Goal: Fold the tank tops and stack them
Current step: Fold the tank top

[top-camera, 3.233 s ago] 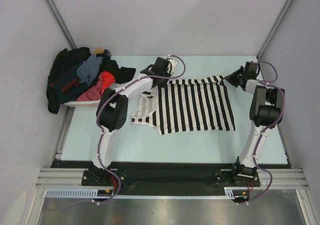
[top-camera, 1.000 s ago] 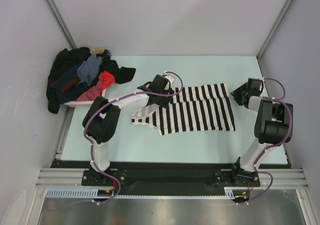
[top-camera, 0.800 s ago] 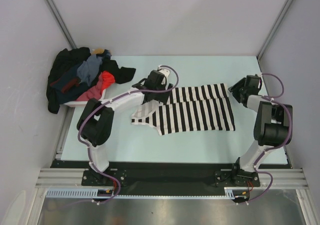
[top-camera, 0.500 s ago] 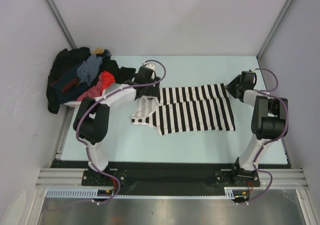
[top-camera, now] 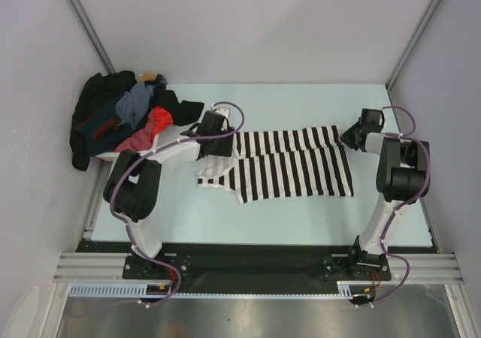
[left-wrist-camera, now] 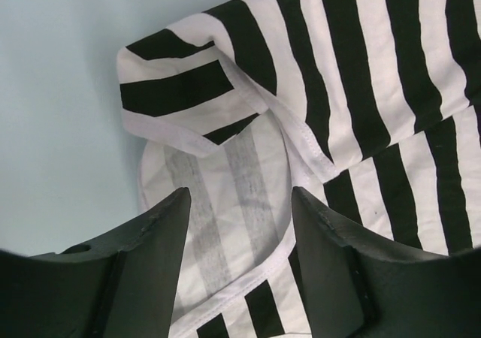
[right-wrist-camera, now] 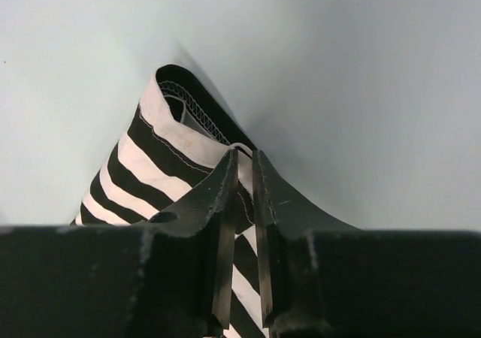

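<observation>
The black-and-white striped tank top point(top-camera: 293, 169) lies spread on the table, its far edge folded over itself. My left gripper point(top-camera: 219, 144) hovers over its strap end, on the left. In the left wrist view the left gripper point(left-wrist-camera: 240, 210) is open, with the white neckline and a folded strap point(left-wrist-camera: 188, 90) between and beyond the fingers, nothing gripped. My right gripper point(top-camera: 352, 137) is at the top's far right corner. In the right wrist view the right gripper point(right-wrist-camera: 244, 176) is shut on the hem corner point(right-wrist-camera: 180, 124). Dark navy cloth with red trim point(top-camera: 101, 124) lies in the clothes heap.
A white basket point(top-camera: 124, 155) stands at the far left of the table, heaped with dark, grey-blue and red clothes point(top-camera: 139, 109) that spill over its rim. Grey walls close in on the left, right and back.
The top's far edge has been folded over. My left gripper has moved left to the strap end. My right gripper has stayed shut at the far right corner.
</observation>
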Controlling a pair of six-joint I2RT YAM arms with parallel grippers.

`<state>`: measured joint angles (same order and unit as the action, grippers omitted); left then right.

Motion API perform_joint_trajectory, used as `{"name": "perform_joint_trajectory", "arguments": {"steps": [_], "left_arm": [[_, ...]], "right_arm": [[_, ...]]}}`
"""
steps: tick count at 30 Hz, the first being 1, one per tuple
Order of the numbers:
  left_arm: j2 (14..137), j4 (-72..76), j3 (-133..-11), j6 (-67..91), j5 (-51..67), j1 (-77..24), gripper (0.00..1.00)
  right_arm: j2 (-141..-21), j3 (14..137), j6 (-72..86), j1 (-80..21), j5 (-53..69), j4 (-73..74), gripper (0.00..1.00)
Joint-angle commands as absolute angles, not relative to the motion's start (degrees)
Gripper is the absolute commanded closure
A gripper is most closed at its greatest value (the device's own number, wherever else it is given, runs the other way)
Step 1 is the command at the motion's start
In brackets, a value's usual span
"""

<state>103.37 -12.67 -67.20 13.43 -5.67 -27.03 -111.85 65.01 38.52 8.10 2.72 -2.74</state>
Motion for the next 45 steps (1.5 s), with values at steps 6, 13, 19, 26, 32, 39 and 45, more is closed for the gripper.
{"name": "perform_joint_trajectory", "arguments": {"steps": [6,13,19,26,32,39,45], "left_arm": [[107.8,-14.0,-75.1,8.6,-7.0,-27.0,0.46],[112.8,-16.9,-80.2,6.6,-9.4,-27.0,0.5],[113.9,-17.5,-80.1,6.2,-9.4,-27.1,0.57],[116.2,-18.5,-81.2,5.8,-9.1,-27.0,0.52],[117.2,-18.5,-81.5,5.9,-10.0,-26.9,0.64],[115.2,-19.0,-81.3,6.9,-10.5,-25.2,1.0],[109.4,-16.3,-78.0,10.1,-0.5,-19.2,1.0]], "right_arm": [[-112.8,65.9,38.8,8.4,2.3,-1.4,0.82],[-113.0,65.8,39.1,8.7,3.0,-1.8,0.82],[-113.3,65.7,39.3,9.0,3.5,-1.9,0.82],[-113.3,65.7,39.3,9.1,3.5,-1.9,0.82],[-113.5,65.8,39.3,9.1,3.8,-1.9,0.82],[-113.6,66.0,39.2,9.1,3.9,-1.6,0.83],[-114.0,66.4,39.4,9.1,3.9,-1.1,0.87]]}}
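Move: The turned-in hem of the tank top's shoulder strap lies about 3 cm ahead of the open left hand and 4 cm below, neither left nor right. The point of the striped overfold is some 3 cm to this hand's right and 1 cm back, and the pale inside panel spreads about 5 cm back and 3 cm left. Black cloth overhangs the table roughly 16 cm ahead and 12 cm left. From the right hand, the strap hem is about 34 cm left and 1 cm back. The left fingers pinch the turned-in hem of the shoulder strap: the hand slides forward about 3 cm, sinks some 4 cm onto the cloth with a roll of roughly 10 degrees, left side rising, and shuts fully. Keeping hold, it then starts off leftward and slightly up, about 1 cm. The right hand stays put, nearly shut on the tank top's far right corner. ##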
